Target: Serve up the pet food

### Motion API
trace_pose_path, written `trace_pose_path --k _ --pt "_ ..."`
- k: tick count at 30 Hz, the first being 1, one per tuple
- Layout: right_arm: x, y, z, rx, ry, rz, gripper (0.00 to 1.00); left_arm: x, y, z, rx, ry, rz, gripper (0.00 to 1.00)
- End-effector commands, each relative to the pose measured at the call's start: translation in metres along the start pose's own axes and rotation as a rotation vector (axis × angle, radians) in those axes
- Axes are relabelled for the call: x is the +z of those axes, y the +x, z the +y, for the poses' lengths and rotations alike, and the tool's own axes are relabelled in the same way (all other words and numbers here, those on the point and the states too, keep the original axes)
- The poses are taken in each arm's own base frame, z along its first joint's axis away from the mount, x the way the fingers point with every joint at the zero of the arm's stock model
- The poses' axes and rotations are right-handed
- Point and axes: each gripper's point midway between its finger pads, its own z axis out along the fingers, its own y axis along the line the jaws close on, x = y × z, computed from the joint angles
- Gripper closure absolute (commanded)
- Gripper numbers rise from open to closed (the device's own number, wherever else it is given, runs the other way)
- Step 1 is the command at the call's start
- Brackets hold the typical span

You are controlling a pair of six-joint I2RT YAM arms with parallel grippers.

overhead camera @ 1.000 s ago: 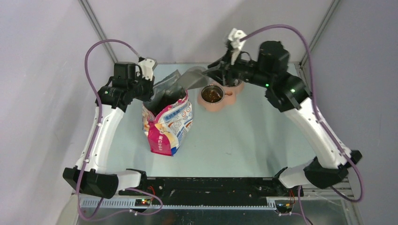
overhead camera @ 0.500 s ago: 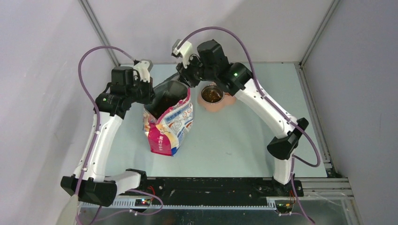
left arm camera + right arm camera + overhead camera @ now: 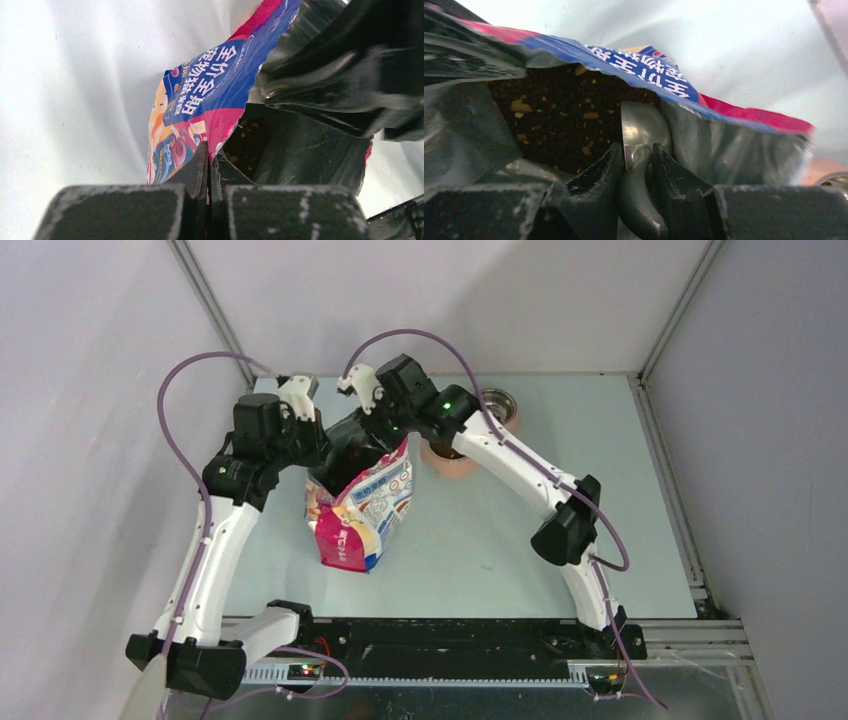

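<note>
The pink-white-blue printed bag (image 3: 358, 510) stands open at the table's left middle. My left gripper (image 3: 209, 152) is shut on the bag's torn rim and holds the mouth open; the bag (image 3: 200, 100) fills that view. My right gripper (image 3: 638, 150) is shut on the handle of the grey metal scoop (image 3: 641, 127), whose bowl is down inside the bag. The pet food (image 3: 569, 115), dark-brown kibble, lies heaped inside the bag and shows in the left wrist view (image 3: 247, 140) too. In the top view the right gripper (image 3: 358, 435) sits over the bag's mouth, the scoop hidden there.
A pink double bowl stand (image 3: 462, 462) sits right of the bag, partly under the right arm, with a steel bowl (image 3: 498, 405) behind. Grey walls and frame posts close the table's back and sides.
My right arm swung left from above the pink bowl to the bag and lowered the scoop into its mouth. My left gripper kept its hold on the bag rim.
</note>
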Motion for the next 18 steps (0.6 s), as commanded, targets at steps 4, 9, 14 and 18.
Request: trace_pose_path --k 4,9,14,18 --pt "0.020 0.012 -0.017 0.036 0.092 0.042 1.00 -0.014 -0.033 -0.011 0.000 0.035 -0.163 1.00" --pt "0.037 0.039 -0.015 0.080 0.095 0.116 1.00 -0.007 -0.030 -0.004 -0.010 0.003 -0.144 1.00" --pt "0.044 0.065 -0.001 0.163 0.049 0.191 1.00 -0.008 -0.021 0.013 -0.020 -0.077 -0.150 1.00" --pt "0.044 0.082 0.018 0.209 -0.006 0.242 1.00 -0.012 -0.019 0.015 -0.053 -0.093 -0.183 1.00"
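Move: The right hand, holding the scoop by its handle, hangs over the bag's mouth; the pet food lies about 17 cm below it, 5 cm to its left and 3 cm back. The bag's middle is some 5 cm back, 5 cm left and 13 cm down. The near bowl sits roughly 12 cm ahead and 12 cm right, on the table 22 cm below. From the left hand, pinching the rim, the food is about 3 cm right, 1 cm ahead and 19 cm down. Still gripping the handle, the right hand pushes the scoop down into the open bag towards the food, sinking about 5 cm almost straight down, quickly at first and then more slowly, its fingers tipping a few degrees steeper. The left hand keeps its pinch on the rim and late on draws it about 1 cm to the left. ##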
